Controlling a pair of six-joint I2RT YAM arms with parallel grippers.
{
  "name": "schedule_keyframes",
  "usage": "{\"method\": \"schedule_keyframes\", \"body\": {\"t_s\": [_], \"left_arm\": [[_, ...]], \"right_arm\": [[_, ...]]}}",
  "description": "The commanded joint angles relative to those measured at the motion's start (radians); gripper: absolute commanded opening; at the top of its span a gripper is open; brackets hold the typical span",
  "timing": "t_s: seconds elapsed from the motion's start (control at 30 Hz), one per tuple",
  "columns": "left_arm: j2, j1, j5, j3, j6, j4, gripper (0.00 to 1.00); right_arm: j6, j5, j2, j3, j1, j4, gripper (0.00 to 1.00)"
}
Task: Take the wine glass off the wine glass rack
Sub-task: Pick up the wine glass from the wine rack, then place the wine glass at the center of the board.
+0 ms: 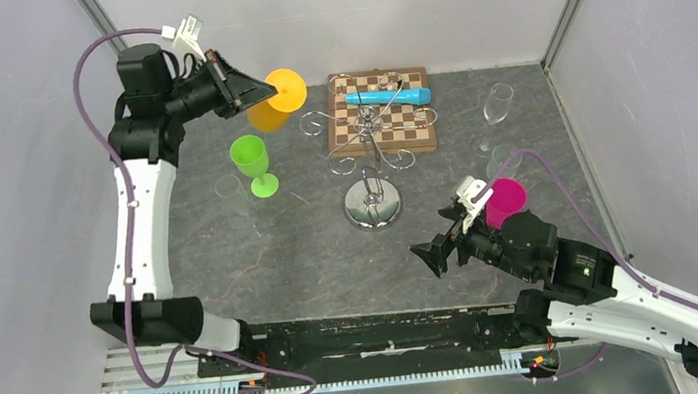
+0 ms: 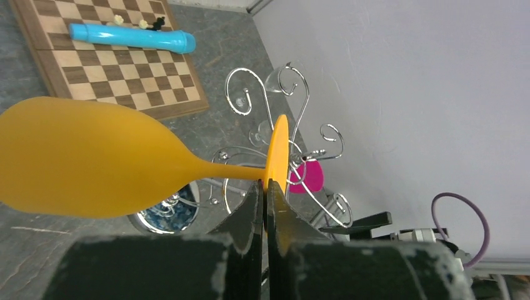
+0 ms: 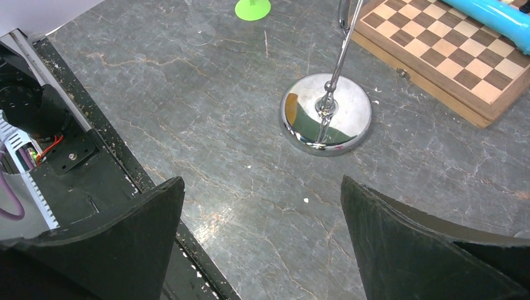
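An orange wine glass is held in the air at the back left, lying sideways, bowl to the left in the left wrist view. My left gripper is shut on the rim of its round foot. The chrome wine glass rack stands mid-table on its mirror-like base. Its curled wire arms lie to the right of the glass, apart from it in the top view. My right gripper hangs open and empty over the table, near the base.
A chessboard with a blue cylinder on it lies behind the rack. A green wine glass and a clear glass stand to the left, another clear glass and a pink cup to the right.
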Motion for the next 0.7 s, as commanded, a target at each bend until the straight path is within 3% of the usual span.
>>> {"method": "schedule_keyframes", "body": {"t_s": [0.0, 0.23, 0.67], "left_arm": [[-0.092, -0.002, -0.085, 0.036, 0.134, -0.102, 0.02], [-0.236, -0.002, -0.115, -0.049, 0.199, -0.175, 0.02], [-0.540, -0.051, -0.019, -0.394, 0.253, -0.180, 0.02]], "right_arm": [[0.018, 0.028, 0.027, 0.055, 0.001, -0.004, 0.98], [0.036, 0.071, 0.071, 0.131, 0.002, -0.068, 0.98], [0.049, 0.055, 0.060, 0.176, 0.002, -0.095, 0.98]]}}
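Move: The left hand already holds the orange wine glass by its foot, high above the table; the open table it heads for lies roughly 18 cm back, 5 cm left and 40 cm down. From that hand, the green glass stands about 7 cm left and 1 cm ahead, the clear glass 9 cm left and 10 cm back, the rack 15 cm right and 5 cm back. From the right hand, that open spot is some 29 cm left, 3 cm ahead and 24 cm below. Still pinching the orange glass's foot, the left hand swings it back about 13 cm, rising slightly, then sinking 5 cm. ##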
